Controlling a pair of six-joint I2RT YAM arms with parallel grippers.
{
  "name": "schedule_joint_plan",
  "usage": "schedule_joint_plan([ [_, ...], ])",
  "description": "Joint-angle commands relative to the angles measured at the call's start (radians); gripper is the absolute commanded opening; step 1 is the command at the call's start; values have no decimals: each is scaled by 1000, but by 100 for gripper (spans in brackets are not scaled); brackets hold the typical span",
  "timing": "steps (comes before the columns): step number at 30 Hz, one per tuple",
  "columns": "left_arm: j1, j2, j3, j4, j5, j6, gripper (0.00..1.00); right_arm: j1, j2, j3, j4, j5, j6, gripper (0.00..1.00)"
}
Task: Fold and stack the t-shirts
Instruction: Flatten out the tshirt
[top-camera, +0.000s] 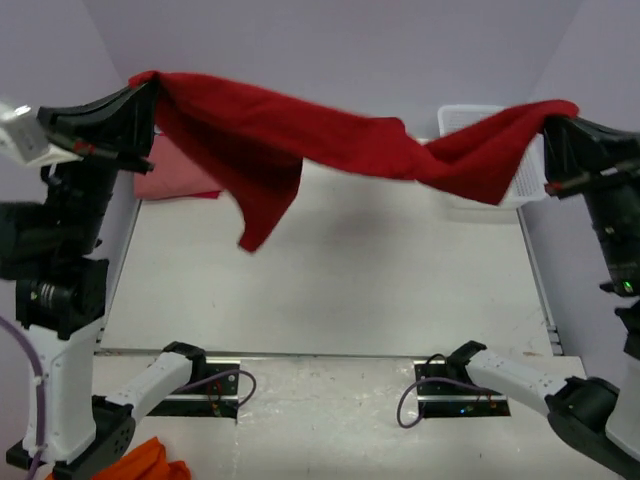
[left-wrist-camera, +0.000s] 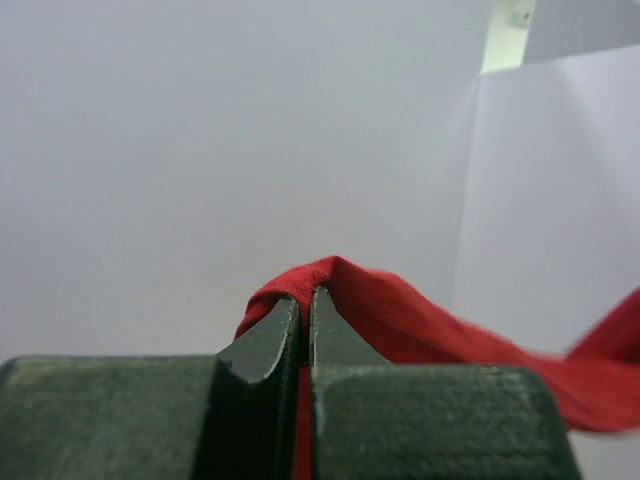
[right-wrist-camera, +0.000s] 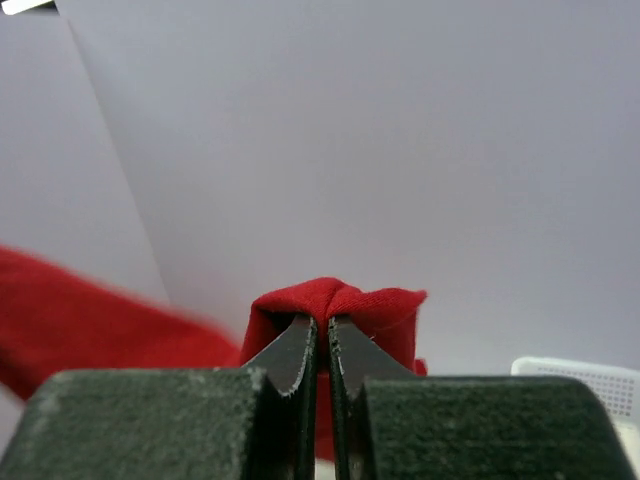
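A red t-shirt (top-camera: 330, 140) hangs stretched in the air between my two grippers, high above the table, with a loose part drooping toward the left middle. My left gripper (top-camera: 150, 85) is shut on its left end; in the left wrist view the cloth (left-wrist-camera: 340, 290) is pinched between the jaws (left-wrist-camera: 305, 300). My right gripper (top-camera: 555, 115) is shut on its right end; the right wrist view shows the cloth (right-wrist-camera: 335, 300) bunched over the closed jaws (right-wrist-camera: 322, 325). A salmon-pink t-shirt (top-camera: 175, 180) lies folded at the table's back left. No neck label shows.
A white mesh basket (top-camera: 490, 165) stands at the back right, partly behind the hanging shirt, and shows in the right wrist view (right-wrist-camera: 590, 380). An orange cloth (top-camera: 150, 462) lies off the table at the bottom left. White walls surround the white table (top-camera: 330, 280).
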Motion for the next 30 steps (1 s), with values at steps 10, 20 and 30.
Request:
schedule_joint_plan([
  [10,3,-16,-144,-205,-15,28,0,70,-105,-194,-144,143,28,0],
  [20,32,505,83,-90,-7,72,0,-146,423,164,-9,-9,-38,0],
  [30,229,1101,868,-85,162,-4,0,-349,808,598,162,-172,-104,0],
])
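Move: With both my hands high and gripping the t-shirt, the bare middle of the table lies about 64 cm below them: some 14 cm ahead and 20 cm right of my left hand, 18 cm ahead and 23 cm left of my right. The folded pile is roughly 35 cm ahead and 17 cm left of my left hand, 62 cm down; the white basket is some 38 cm ahead and 22 cm right of my right hand, about 60 cm down. I swing both hands back about 4 cm, then sweep them fast forward and down over the table towards its far side, ending nearly 40 cm ahead on the left and 30 cm on the right, the left about 20 cm lower, the right about 10. My left fingers tip down some 30 degrees, my right less while turning clockwise; both grips stay shut on the shirt. ##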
